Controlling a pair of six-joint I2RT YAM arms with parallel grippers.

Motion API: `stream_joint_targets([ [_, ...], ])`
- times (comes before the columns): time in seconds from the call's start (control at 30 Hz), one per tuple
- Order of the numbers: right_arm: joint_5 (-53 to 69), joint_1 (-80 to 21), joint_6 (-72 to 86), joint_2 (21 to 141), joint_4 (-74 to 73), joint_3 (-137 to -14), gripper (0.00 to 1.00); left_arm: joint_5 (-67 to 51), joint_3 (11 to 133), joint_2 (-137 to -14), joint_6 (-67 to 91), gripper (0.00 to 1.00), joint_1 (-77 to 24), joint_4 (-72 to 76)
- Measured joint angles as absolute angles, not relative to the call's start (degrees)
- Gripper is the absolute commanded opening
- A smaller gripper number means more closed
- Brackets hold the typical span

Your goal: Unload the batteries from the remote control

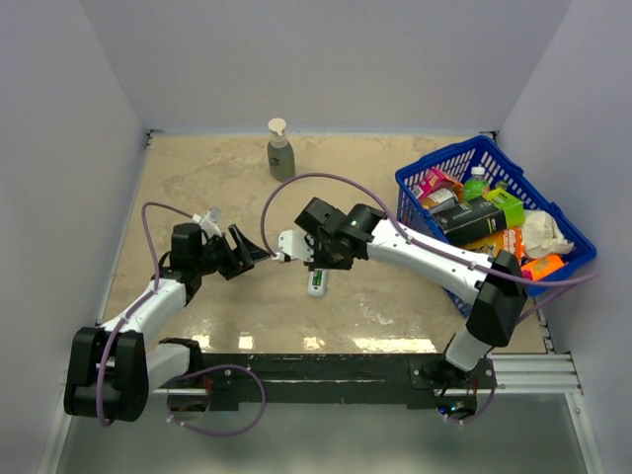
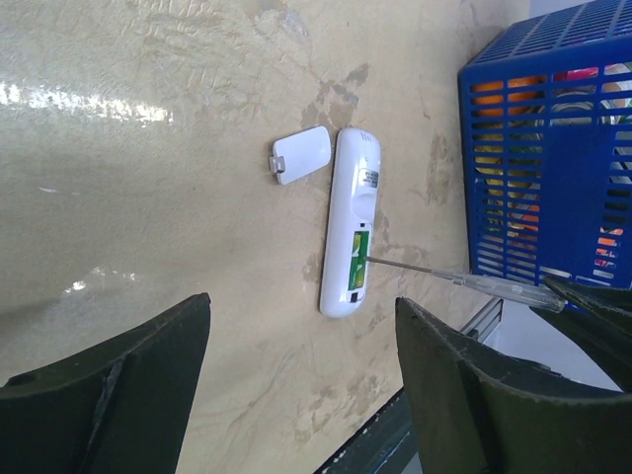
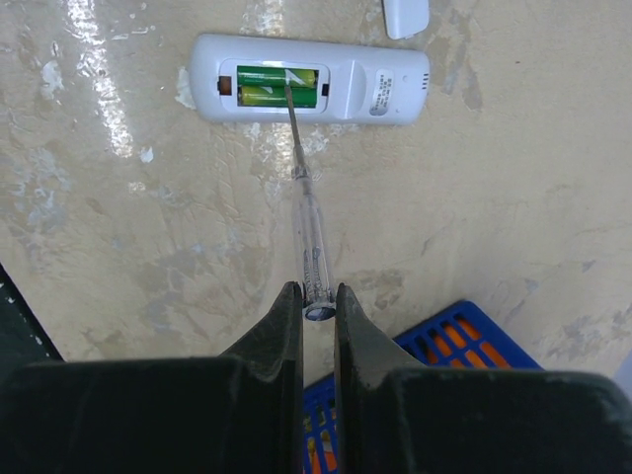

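The white remote control (image 3: 311, 92) lies face down on the table with its battery recess uncovered. Two green batteries (image 3: 276, 87) sit side by side in the recess. My right gripper (image 3: 318, 296) is shut on the clear handle of a thin screwdriver (image 3: 308, 237), whose metal tip rests on the batteries. In the left wrist view the remote control (image 2: 346, 212) and the batteries (image 2: 359, 259) lie ahead of my open, empty left gripper (image 2: 301, 301). From above, the remote control (image 1: 317, 282) lies just below the right gripper (image 1: 321, 262), with the left gripper (image 1: 249, 250) to its left.
The small white battery cover (image 2: 301, 155) lies loose beside the remote's far end. A blue basket (image 1: 444, 158) full of packages stands at the right. A soap dispenser bottle (image 1: 280, 150) stands at the back. The table's front rail runs close by.
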State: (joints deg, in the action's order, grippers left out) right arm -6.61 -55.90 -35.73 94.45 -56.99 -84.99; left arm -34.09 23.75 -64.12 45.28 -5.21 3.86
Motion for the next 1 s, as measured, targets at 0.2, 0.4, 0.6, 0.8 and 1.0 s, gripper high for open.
stream_joint_targets([
  [0.2, -7.4, -56.3, -34.6, 96.2, -59.1, -85.4, 0.0, -34.1, 23.7, -63.9, 44.1, 0.79, -4.8, 2.4],
  [0.4, -8.5, -56.9, -34.5, 97.0, -59.3, -86.2, 0.0, -34.1, 23.7, -63.8, 43.8, 0.79, -4.5, 2.0],
  [0.6, -10.6, -58.4, -34.2, 100.7, -60.5, -91.2, 0.0, -34.5, 22.6, -64.2, 44.3, 0.79, -4.5, 4.2],
  [0.8, -13.6, -63.2, -33.1, 105.5, -60.4, -96.6, 0.0, -35.1, 21.7, -65.7, 44.4, 0.79, -4.5, 5.1],
  [1.0, -13.9, -64.8, -31.7, 105.6, -56.9, -95.5, 0.0, -35.2, 21.7, -65.7, 44.4, 0.79, -4.5, 5.1],
])
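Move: In my right fingers I already hold the screwdriver, its tip on the batteries in the remote control's open compartment. The batteries lie about 4 cm to the left of my right hand, level with it fore and aft, and some 9 cm below. The remote's own middle is 2 cm farther out than the batteries. The loose cover lies about 7 cm ahead and 8 cm left of this hand. From my left hand the batteries are about 14 cm right and 5 cm below. Keeping the screwdriver tip at the two batteries, I first ease my right hand about 1 cm down, then swing it some 7 cm to the left in a shallow arc, across above the compartment, fingers still shut on the handle. The hand hardly turns; the screwdriver pivots in my grip, its handle carried left over the tip as if to pry. ##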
